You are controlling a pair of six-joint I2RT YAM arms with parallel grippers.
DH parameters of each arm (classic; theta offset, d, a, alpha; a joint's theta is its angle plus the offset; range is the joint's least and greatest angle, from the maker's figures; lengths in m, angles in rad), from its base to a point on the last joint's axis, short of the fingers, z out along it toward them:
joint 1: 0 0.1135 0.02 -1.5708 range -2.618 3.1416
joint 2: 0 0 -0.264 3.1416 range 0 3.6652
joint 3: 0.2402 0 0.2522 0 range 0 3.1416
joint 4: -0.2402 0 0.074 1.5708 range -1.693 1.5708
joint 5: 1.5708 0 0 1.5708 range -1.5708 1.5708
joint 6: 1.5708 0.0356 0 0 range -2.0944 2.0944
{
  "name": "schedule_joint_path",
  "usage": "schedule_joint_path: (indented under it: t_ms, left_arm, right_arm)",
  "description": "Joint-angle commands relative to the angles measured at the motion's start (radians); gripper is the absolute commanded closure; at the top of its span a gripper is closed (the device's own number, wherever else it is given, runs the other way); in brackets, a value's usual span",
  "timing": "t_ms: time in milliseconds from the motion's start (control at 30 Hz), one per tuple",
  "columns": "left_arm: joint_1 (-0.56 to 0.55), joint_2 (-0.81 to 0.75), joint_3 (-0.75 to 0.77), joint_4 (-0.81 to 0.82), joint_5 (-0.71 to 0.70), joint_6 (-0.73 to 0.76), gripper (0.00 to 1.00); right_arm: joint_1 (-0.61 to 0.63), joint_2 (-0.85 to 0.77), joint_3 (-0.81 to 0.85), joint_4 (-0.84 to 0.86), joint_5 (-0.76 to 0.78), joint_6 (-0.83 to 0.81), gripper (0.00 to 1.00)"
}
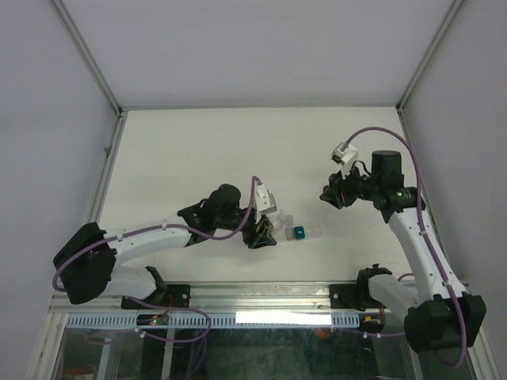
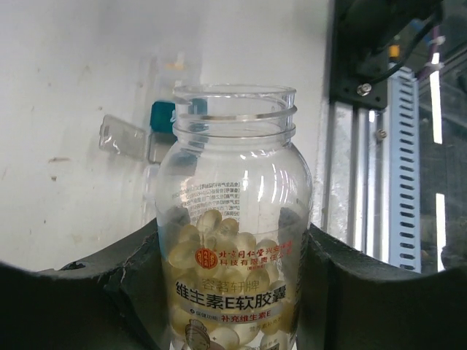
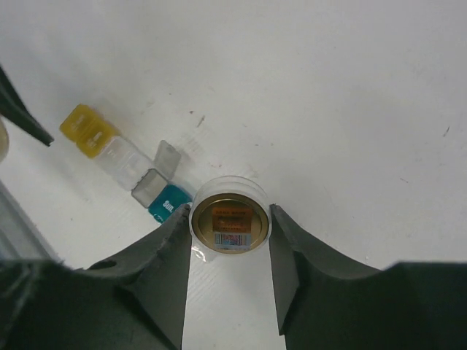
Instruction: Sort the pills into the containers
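My left gripper [image 2: 232, 292] is shut on a clear open-topped bottle [image 2: 233, 175], which stands upright between the fingers. The pills [image 2: 222, 244] are pale yellow capsules piled in its lower half. From above, the left gripper [image 1: 262, 234] sits just left of the containers [image 1: 295, 230]. These containers [image 3: 124, 160] are a short row of cells on the table: yellow [image 3: 86, 130], clear, grey [image 3: 149, 186] and teal [image 3: 169, 206], with one clear lid flipped open. My right gripper [image 3: 230, 233] is shut on the bottle's round cap [image 3: 230, 222], gold inside, held above the table near the teal cell.
An aluminium rail [image 1: 261, 297] runs along the table's near edge, close in front of the left gripper [image 2: 365, 182]. White enclosure walls and frame posts [image 1: 103, 158] bound the table on the left, back and right. The right gripper [image 1: 329, 196] hangs right of the containers.
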Motion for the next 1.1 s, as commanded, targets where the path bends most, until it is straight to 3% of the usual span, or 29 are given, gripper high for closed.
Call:
schedule_joint_path:
  t_ms: [0, 467, 800, 1067]
  left_arm:
    - [-0.028, 0.060, 0.107, -0.166, -0.130, 0.041, 1.00]
    - [-0.131, 0.321, 0.342, -0.481, -0.397, 0.084, 1.00]
    - [-0.149, 0.344, 0.405, -0.514, -0.349, 0.121, 1.00]
    - [-0.113, 0.325, 0.333, -0.461, -0.345, 0.144, 1.00]
  right_arm:
    - [-0.039, 0.114, 0.042, 0.110, 0.069, 0.112, 0.99]
    - [-0.101, 0.346, 0.064, 0.093, 0.066, 0.066, 0.93]
    - [-0.123, 0.386, 0.058, 0.062, 0.043, 0.066, 0.90]
    - [-0.124, 0.396, 0.056, 0.051, 0.035, 0.059, 0.89]
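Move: The open clear compartment of the pill box lies about 8 cm to the right of the left hand, 4 cm ahead and some 12 cm below. The teal Sun compartment joins it on the right, roughly 12 cm to the left hand's right and 4 cm ahead; the yellow end is about 3 cm left and 2 cm ahead. From the right hand, the open compartment lies some 11 cm left, 4 cm back and 18 cm below. Down some 8 cm goes the left hand, drifting slightly forward, keeping its grip on the open pill bottle while its fingers tip about 30 degrees further down, leaning the mouth to the right towards the open compartment; it then holds there. The right hand, still pinching the gold cap, sinks 9 cm, moves forward and right over bare table, and tips its fingers downward. ##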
